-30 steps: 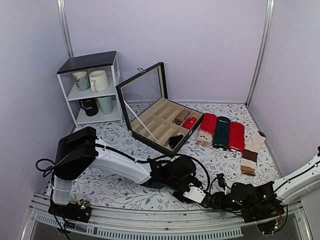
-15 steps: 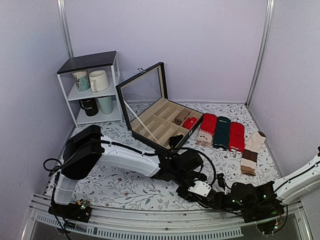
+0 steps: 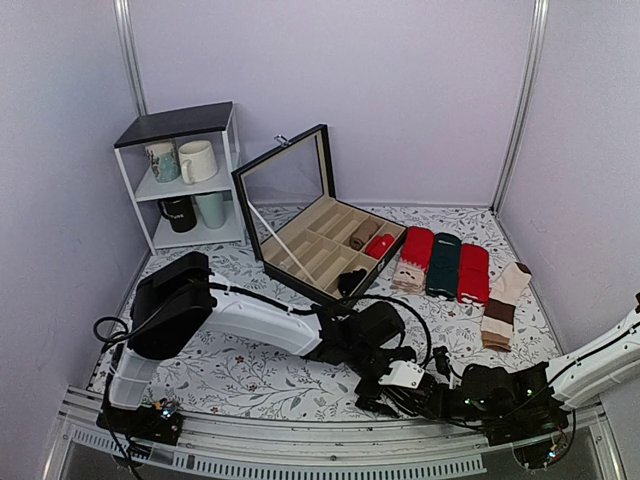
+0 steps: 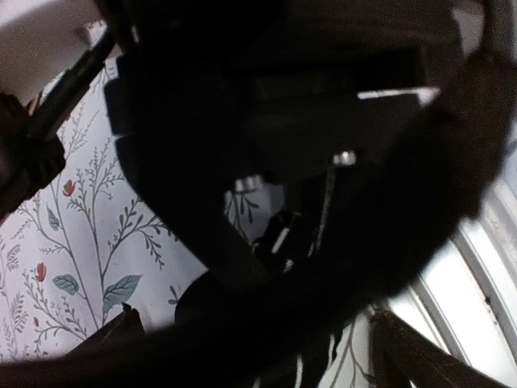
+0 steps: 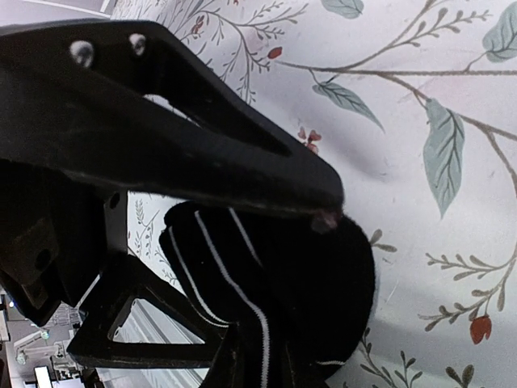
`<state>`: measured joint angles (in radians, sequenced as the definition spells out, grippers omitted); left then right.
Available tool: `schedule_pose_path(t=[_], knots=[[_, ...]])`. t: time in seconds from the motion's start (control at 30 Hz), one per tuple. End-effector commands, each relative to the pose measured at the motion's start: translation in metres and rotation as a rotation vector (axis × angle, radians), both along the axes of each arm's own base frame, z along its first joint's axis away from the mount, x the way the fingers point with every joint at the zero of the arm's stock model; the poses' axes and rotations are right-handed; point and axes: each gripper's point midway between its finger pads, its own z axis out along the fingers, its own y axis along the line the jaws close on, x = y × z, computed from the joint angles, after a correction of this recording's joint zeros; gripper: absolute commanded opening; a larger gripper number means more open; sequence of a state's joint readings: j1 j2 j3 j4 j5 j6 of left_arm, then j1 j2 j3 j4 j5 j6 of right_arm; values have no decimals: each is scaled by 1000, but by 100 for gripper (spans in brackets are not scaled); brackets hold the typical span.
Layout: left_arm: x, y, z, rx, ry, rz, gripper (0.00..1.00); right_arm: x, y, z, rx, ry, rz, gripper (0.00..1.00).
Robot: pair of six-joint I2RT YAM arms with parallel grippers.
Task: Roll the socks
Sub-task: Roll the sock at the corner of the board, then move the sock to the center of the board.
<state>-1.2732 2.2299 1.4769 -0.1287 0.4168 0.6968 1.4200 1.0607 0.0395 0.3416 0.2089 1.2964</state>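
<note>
The socks (image 5: 266, 283) are a black bundle with thin white stripes, bunched on the flowered cloth at the near middle of the table (image 3: 392, 392). My right gripper (image 5: 279, 279) is shut on the socks, one finger lying over the top and the other under the left side. My left gripper (image 4: 254, 327) meets it from the left and is open, its fingertips (image 4: 113, 331) far apart at the bottom corners of its view. Blurred black fabric with a few white stripes (image 4: 279, 238) fills the space before it. Whether it touches the fabric I cannot tell.
An open black box (image 3: 300, 262) with compartments stands behind, holding red (image 3: 380, 245), brown and black rolls. Red and green socks (image 3: 442, 265) and cream-and-brown socks (image 3: 505, 295) lie at the right. A shelf with mugs (image 3: 185, 180) is back left. The metal rail (image 3: 300, 455) runs just in front.
My left arm has stayed close by the right gripper, and its jaws have spread wide. The right gripper has kept its hold on the socks.
</note>
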Motion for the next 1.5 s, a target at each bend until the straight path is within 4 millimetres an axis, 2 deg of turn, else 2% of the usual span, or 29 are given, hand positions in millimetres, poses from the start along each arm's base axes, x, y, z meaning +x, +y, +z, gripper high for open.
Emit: schedule_pose_path(t=[0.0, 0.13, 0.33, 0.47, 0.53, 0.6, 0.77, 1.0, 1.1, 1.27, 1.33, 1.47], knots=[[-15, 34, -52, 196, 89, -35, 100, -16, -42, -47, -228, 67, 47, 7], [-14, 37, -54, 222, 111, -41, 99, -16, -43, -49, -235, 70, 47, 7], [-5, 39, -55, 224, 146, -14, 79, -17, -43, -49, -235, 72, 48, 7], [2, 40, -53, 221, 143, 5, 72, -17, -42, -49, -236, 72, 49, 7], [6, 39, -52, 216, 141, 9, 65, -17, -43, -49, -239, 72, 49, 7], [8, 39, -51, 212, 137, 12, 53, -17, -43, -50, -241, 74, 48, 7], [14, 37, -48, 208, 141, 22, 35, -17, -43, -51, -249, 78, 52, 7], [17, 44, -51, 224, 154, 37, 28, -16, -46, -52, -251, 80, 38, 7], [15, 43, -53, 225, 165, 30, 2, -15, -47, -51, -246, 76, 31, 7], [12, 37, -53, 219, 198, 21, 0, -15, -48, -50, -255, 73, 31, 9], [10, 37, -57, 235, 215, 19, 0, -14, -47, -48, -255, 68, 30, 14], [16, 37, -67, 258, 219, 70, 0, -7, -39, -35, -238, 26, 22, 42]])
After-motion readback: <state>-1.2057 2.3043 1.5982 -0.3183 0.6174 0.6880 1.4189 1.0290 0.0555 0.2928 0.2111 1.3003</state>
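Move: The folded striped sock lies between the left hand's wide-open fingers, its middle roughly 1 cm back of the hand point and 1 cm below. From the left hand, the table's front rail runs about 6 cm back, while the open box's near corner is some 21 cm ahead and 12 cm left. The right hand still pinches the sock's end; its middle is about 2 cm to that hand's left and 1 cm ahead. The left fingers close from wide open to nearly shut and pinch the striped sock beside the right hand's grip. The left hand first eases about 1 cm back and 1 cm down, then forward again and a little to the left, tipping some 10 degrees. The right hand holds in place, keeping its pinch until its fingers start to part slightly at the very end. ##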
